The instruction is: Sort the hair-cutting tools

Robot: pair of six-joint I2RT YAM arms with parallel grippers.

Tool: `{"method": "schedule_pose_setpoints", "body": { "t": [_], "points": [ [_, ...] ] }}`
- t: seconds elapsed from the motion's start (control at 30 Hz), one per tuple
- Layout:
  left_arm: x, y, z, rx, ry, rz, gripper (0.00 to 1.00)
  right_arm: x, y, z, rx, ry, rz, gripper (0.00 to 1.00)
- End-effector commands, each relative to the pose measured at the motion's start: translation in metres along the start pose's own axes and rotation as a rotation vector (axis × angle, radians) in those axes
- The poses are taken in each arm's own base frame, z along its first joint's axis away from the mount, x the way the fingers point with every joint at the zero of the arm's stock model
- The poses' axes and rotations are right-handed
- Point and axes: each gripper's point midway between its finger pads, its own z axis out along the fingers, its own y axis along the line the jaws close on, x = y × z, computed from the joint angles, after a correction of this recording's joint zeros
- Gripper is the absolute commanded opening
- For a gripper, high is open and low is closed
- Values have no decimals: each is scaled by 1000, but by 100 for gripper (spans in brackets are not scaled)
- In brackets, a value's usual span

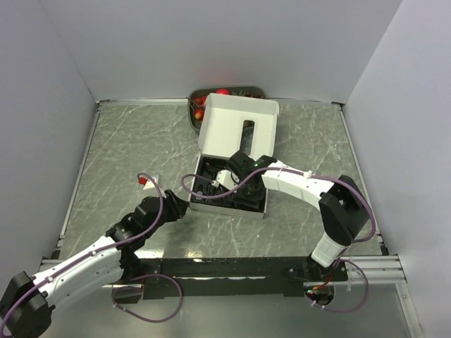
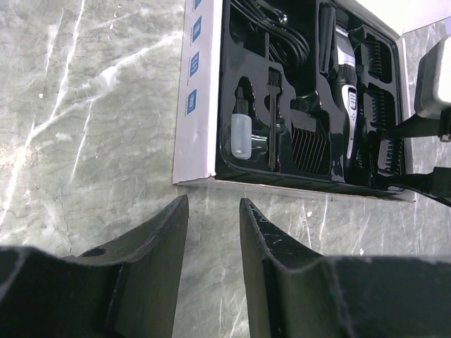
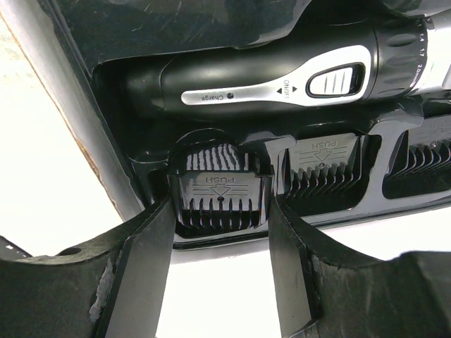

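Note:
The white box lies open at mid-table, and its black insert holds the hair-cutting tools. The black-and-silver clipper lies in its slot beside a row of comb guards. My right gripper reaches into the insert. Its fingers press both sides of the end comb guard, which sits in its pocket. A second guard is next to it. My left gripper hovers open over the marble table, just short of the box's near wall, with nothing between its fingers.
The insert also holds a small oil bottle, a thin brush, a larger comb guard and a coiled cord. A tray of fruit sits behind the lid at the back wall.

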Motion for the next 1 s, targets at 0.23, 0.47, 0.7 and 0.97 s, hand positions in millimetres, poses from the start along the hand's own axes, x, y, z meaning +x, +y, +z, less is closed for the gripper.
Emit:
{"method": "schedule_pose_setpoints", "body": {
  "t": [0.23, 0.47, 0.7, 0.97],
  "points": [
    [-19, -16, 0, 41, -56, -18, 41, -5, 13, -34, -19, -26, -5, 58],
    [-18, -16, 0, 40, -53, -17, 41, -9, 15, -41, -18, -47, -7, 61],
    [-18, -16, 0, 40, -53, -16, 41, -10, 13, -45, -6, -50, -13, 100],
    [-18, -15, 0, 40, -55, -15, 41, -15, 8, -44, 7, -55, -18, 100]
  ]
}}
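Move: The right gripper still holds a black guide comb over the case's near-right slot, with the slot's middle straight below and about 1 cm down. The next comb in its slot is roughly 5 cm ahead, level sideways. The clipper lies some 5 cm to the left and 4 cm ahead, about 1 cm lower. From the idle left hand, that near-right slot is about 20 cm to the right, 3 cm ahead and 5 cm lower. Draw the right gripper back about 2 cm towards the case's near wall while lifting it nearly as far, fingers still pointing down. As it comes to a stop, spread the fingers from their partly open hold to fully wide, one ahead and one behind, leaving the guide comb and standing clear above the slot. ##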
